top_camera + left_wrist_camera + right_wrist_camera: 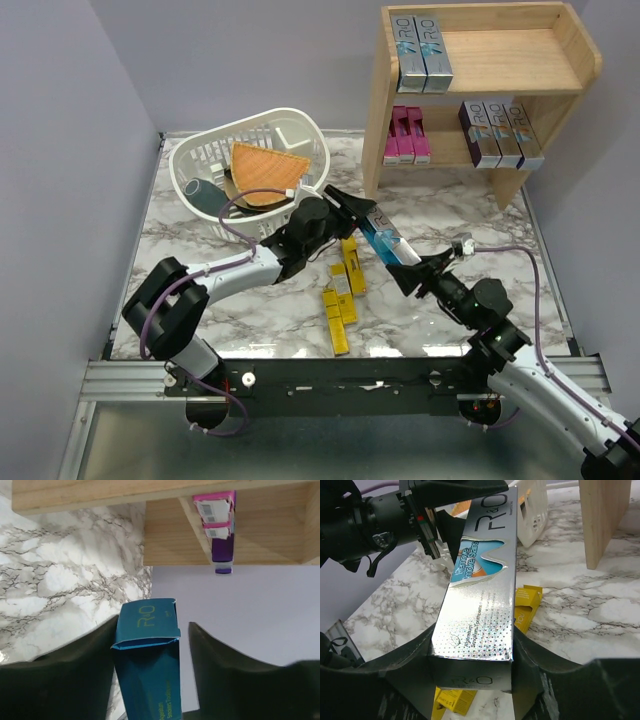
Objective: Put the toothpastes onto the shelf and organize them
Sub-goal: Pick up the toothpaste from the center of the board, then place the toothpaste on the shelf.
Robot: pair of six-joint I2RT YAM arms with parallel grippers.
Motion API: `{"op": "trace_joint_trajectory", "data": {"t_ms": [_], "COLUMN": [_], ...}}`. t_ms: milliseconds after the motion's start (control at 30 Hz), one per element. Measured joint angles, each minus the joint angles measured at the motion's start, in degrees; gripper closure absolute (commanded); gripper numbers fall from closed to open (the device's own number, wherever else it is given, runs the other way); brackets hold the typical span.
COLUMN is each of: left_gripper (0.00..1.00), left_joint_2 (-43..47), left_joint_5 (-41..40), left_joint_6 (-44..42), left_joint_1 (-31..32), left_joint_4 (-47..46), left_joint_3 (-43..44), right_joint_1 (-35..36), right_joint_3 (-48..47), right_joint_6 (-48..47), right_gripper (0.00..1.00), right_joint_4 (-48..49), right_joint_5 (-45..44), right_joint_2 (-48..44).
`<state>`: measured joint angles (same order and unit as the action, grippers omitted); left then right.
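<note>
A blue-silver toothpaste carton (385, 240) hangs above the middle of the table between both grippers. My right gripper (472, 640) is shut on its near end (480, 605), with both fingers pressed to its sides. My left gripper (152, 630) is at the far end (147, 650); the carton leans on the left finger (100, 650) and a narrow gap shows at the right finger (210, 650). The wooden shelf (560, 50) holds two blue-silver cartons (425, 52) on top, and pink (407, 135) and purple-silver cartons (500, 132) below. Several yellow cartons (345, 290) lie on the marble.
A white slotted basket (250, 170) with an orange wedge and grey items stands at the back left, behind my left arm. The shelf's side panel (602, 520) rises at the back right. Yellow cartons (527, 605) lie directly under the held carton.
</note>
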<state>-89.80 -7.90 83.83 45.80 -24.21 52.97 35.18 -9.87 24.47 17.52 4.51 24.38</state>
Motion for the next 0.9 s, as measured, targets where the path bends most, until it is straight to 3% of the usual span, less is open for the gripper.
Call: {"op": "trace_joint_trajectory", "data": {"t_ms": [67, 200, 433, 533, 767, 900], "left_gripper": [0.13, 0.01, 0.01, 0.01, 0.01, 0.01], "left_joint_2": [1.09, 5.42, 17.29, 24.35, 35.58, 39.95], "left_joint_5": [0.02, -1.29, -9.84, -16.63, -29.51, -33.31], "left_joint_6": [-0.98, -4.66, -16.15, -25.97, -45.83, -53.02], "left_joint_1": [0.00, -0.11, -2.40, -3.43, -4.04, -4.26], "left_joint_4": [0.07, 1.22, 9.25, 15.72, 28.13, 33.99], "left_joint_3": [-0.57, -1.46, -1.64, -0.31, 7.74, 11.45], "right_joint_1": [0.00, 0.00, 0.00, 0.00, 0.00, 0.00], "right_joint_3": [-1.27, -5.03, -16.94, -22.86, -38.47, -49.57], "right_joint_6": [-0.15, -1.05, -3.65, -4.81, -7.93, -10.29], "right_gripper": [0.55, 0.56, 0.57, 0.57, 0.57, 0.57], "right_joint_4": [-2.05, -6.40, -17.35, -21.46, -31.12, -33.70], "right_joint_5": [-0.04, -0.39, -3.67, -6.29, -14.23, -19.28], "right_joint_2": [-0.72, -2.03, -1.36, -0.09, 5.27, 10.45]}}
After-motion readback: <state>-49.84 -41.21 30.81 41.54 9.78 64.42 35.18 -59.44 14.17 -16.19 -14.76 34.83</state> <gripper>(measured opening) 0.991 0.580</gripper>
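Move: The held toothpaste's middle is some 6 cm ahead and 4 cm left of the right hand, and 6 cm back and 5 cm right of the left. The free place on the upper shelf lies from the right hand roughly 33 cm ahead, 9 cm right and 30 cm up; from the left, about 21 ahead, 19 right, 28 up. Two boxes stand some 8 cm left of that place, level with it; yellow boxes lie 3 cm ahead, 14 left and 18 below the right hand. The silver-and-blue toothpaste stays pinched by its near end in the right hand as the left fingers, around its far end, open wide and let go. The right hand lifts it about 22 cm towards the upper shelf, also drifting right and turning some 20 degrees clockwise; the left withdraws roughly 25 cm left and 20 cm up, its fingers swinging upward and counter-clockwise. ##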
